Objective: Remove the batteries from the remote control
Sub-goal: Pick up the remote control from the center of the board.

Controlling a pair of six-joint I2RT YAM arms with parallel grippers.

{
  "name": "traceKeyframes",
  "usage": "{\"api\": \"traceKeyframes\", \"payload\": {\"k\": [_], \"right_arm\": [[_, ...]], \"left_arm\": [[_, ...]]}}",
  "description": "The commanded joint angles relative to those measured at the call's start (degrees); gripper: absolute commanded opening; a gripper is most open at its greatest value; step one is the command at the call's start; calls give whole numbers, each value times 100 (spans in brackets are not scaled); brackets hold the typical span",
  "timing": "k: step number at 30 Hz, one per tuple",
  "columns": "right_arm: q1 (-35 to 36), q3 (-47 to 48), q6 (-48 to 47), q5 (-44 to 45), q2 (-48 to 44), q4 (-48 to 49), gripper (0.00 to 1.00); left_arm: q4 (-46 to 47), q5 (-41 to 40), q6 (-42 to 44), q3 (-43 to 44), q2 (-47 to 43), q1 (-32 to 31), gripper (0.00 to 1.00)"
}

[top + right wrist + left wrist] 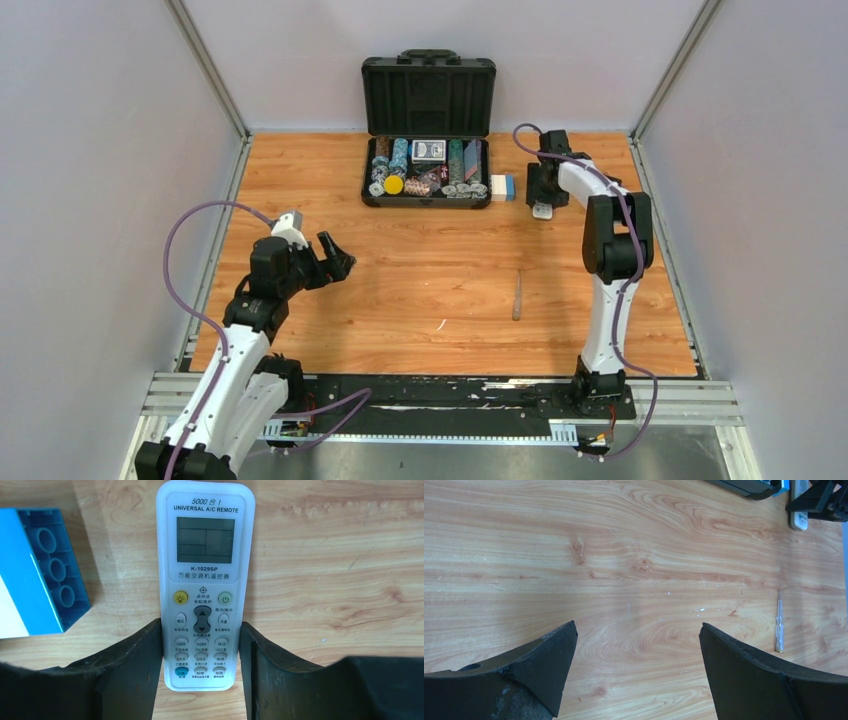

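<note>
A white A/C remote control (205, 555) lies buttons up on the wooden table at the back right (542, 211). My right gripper (201, 625) straddles its lower half, with a dark finger against each long side. It is shut on the remote, which still rests on the table. The batteries are hidden, and only the button face of the remote shows. My left gripper (340, 262) hovers over bare wood at the left. It stands wide open (638, 625) with nothing between its fingers.
An open black case (428, 95) with poker chips and cards stands at the back centre. A blue and white block (35, 580) lies just left of the remote. A slim pen-like tool (517, 297) lies on the wood right of centre.
</note>
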Motion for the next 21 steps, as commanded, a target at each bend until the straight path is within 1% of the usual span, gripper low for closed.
{"api": "traceKeyframes", "payload": {"k": [1, 4, 5, 7, 15, 17, 18, 21], "right_arm": [[-99, -767, 392, -594, -223, 23, 39], [-132, -1193, 492, -746, -485, 253, 35], [-130, -1342, 507, -927, -585, 322, 33], [-124, -1673, 552, -982, -797, 460, 29], [-115, -2833, 609, -891, -1786, 1038, 27], [-134, -2797, 474, -466, -1917, 994, 25], [-149, -2694, 424, -328, -1953, 905, 23], [-193, -2542, 476, -461, -2117, 762, 14]], "left_arm": [[84, 18, 82, 26, 17, -14, 100], [86, 12, 78, 3, -37, -14, 100], [84, 10, 83, 11, -41, -14, 100], [79, 9, 88, 27, -42, -15, 100], [157, 88, 65, 48, 20, -14, 100], [248, 245, 40, 43, 12, -14, 100], [272, 299, 24, 47, 11, -14, 100], [277, 348, 65, 99, 11, -14, 100]]}}
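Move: The right hand already grips the remote control low over the board, with its middle some 4 cm ahead of the fingers, and takes it towards the clear board behind. The blue-and-white box stands about 10 cm to this hand's left and 6 cm ahead; the screwdriver lies roughly 25 cm back and 9 cm left. From the idle left hand, the remote lies about 27 cm ahead, 52 cm to the right and 12 cm below. Back towards its base the right hand draws the pinched remote, about 8 cm at an even, low height, away from the blue-and-white box and towards the screwdriver's end of the board, gathering speed and then slowing sharply. The hand rolls some 10 degrees so its left side rises; the fingers keep their hold on the remote's keypad end throughout. ##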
